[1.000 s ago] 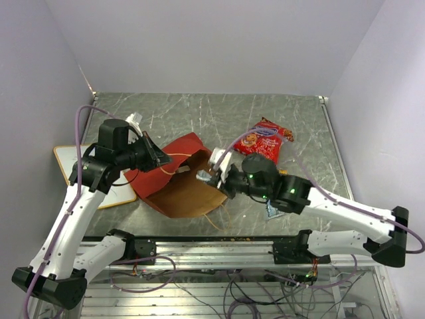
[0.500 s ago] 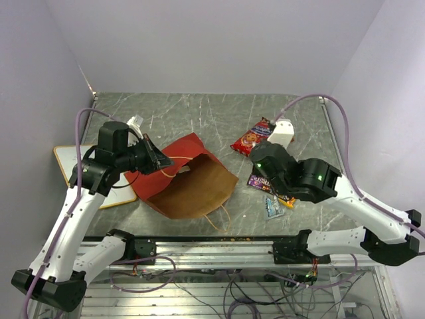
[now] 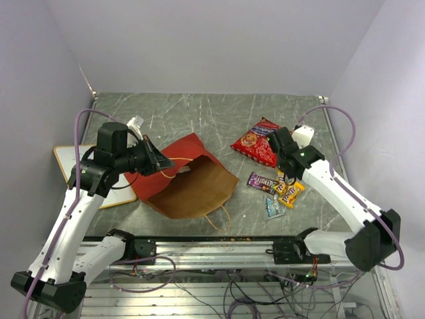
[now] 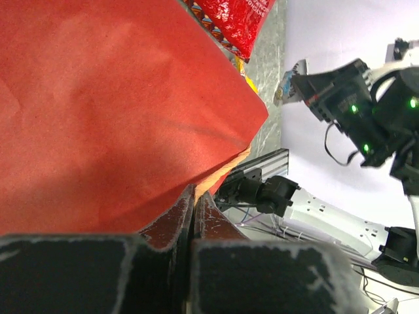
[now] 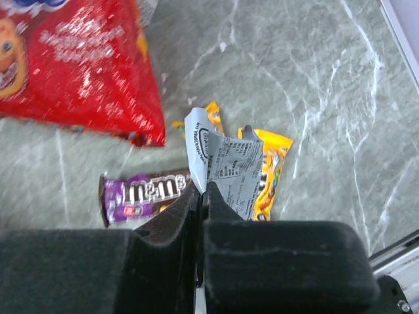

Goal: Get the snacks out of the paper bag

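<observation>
The paper bag (image 3: 189,183), brown with red outer panels, lies on its side mid-table, mouth toward the right. My left gripper (image 3: 161,163) is shut on its upper handle loop; the closed fingertips (image 4: 195,196) pinch the handle. Out on the table lie the red chip bag (image 3: 255,141), a purple packet (image 3: 261,181), yellow packets (image 3: 290,191) and a pale blue packet (image 3: 273,207). Above those, my right gripper (image 5: 201,193) is shut on a pale grey printed packet (image 5: 226,160), held over the purple packet (image 5: 144,193) and a yellow one (image 5: 275,163). The bag's inside is partly visible.
A wood-framed whiteboard (image 3: 63,156) lies at the left edge, partly under my left arm. The bag's other thin handle loop (image 3: 219,216) trails toward the near rail. Walls close in the table on three sides.
My right arm has swung from the bag's mouth to the right with a small packet, now over the candy packets. The left arm keeps holding the bag's handle.
</observation>
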Available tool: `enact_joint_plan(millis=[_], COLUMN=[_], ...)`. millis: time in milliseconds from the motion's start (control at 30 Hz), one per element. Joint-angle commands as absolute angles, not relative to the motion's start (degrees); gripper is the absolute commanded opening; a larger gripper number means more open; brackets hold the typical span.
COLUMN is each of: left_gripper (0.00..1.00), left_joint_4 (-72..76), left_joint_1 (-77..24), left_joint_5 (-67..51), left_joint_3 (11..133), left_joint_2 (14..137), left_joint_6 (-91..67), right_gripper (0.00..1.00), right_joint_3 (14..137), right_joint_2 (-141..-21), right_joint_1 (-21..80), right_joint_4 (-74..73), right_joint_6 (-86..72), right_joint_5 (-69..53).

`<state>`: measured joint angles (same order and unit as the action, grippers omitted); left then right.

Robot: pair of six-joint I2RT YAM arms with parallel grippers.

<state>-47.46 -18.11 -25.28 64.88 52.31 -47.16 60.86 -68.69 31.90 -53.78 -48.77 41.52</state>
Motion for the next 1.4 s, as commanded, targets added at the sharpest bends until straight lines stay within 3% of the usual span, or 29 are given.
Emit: enact_joint_plan(millis=[0, 233, 533, 633, 800, 967, 1200, 1367], left_gripper=[0.07, 0.07, 0.07, 0.07, 0.07, 0.07, 0.07, 0.07], left_joint_4=[-48.6, -52.6, -53.8, -55.2, -54.8, -52.7, -52.4, -50.7], left_joint_1=[-18.0, -18.0, -18.0, -18.0, -18.0, -18.0, -18.0, -18.0], left_joint_5=[-26.3, -26.4, -26.0, -25.6, -25.5, -26.6, -24.8, -23.8], left_joint_3=[66.5, 69.5, 69.6, 70.8, 71.1, 71.0, 73.2, 72.6], left_joint_2=[52.3, 54.4, 53.7, 54.3, 54.7, 55.6, 57.2, 56.8], left_joint_6=[-45.7, -44.3, -42.1, -40.4, -40.4, -41.1, -39.5, -38.9], right_gripper=[0.0, 0.0, 0.0, 0.17, 0.37, 0.61, 0.69, 0.69], right_joint_3=[58.2, 55.5, 46.8, 45.1, 48.9, 51.1, 49.6, 48.5], right_joint_2=[-74.3, -83.5, -85.0, -84.2, -83.2, -75.3, -63.5, -58.7], right_joint_1=[23.1, 13.2, 11.1, 11.0, 10.9, 11.0, 13.5, 25.8], right_joint_4=[-42.6, -38.9, -31.7, -28.8, -31.4, -29.7, -19.0, -9.2], right_joint_6=[-39.1, -33.0, -34.4, -34.4, -32.4, -24.9, -16.9, -8.2], right_joint_5=[36.7, 36.6, 30.9, 28.3, 29.0, 21.6, -2.7, -11.2])
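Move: The grey packet already hangs pinched in the right fingers; the bare spot it is taken to, just right of the yellow packets, lies about 8 cm right of that hand, level with it and some 16 cm below. From the hand, the nearer yellow packet is 6 cm right and 4 cm back, the farther 3 cm right and 2 cm ahead, and the purple packet 4 cm left, 1 cm ahead. From the left hand the spot is roughly 45 cm right, 6 cm ahead and 27 cm lower. The grey packet is lowered by the right hand about 14 cm, down and to the right beside the yellow packets, the fingers tipping some 20 degrees further downward. Low over the table they open wide and let go; then the hand climbs back up about 16 cm, swinging left and a little forward towards the red cookie bag while turning counter-clockwise and tilting its fingers up. ##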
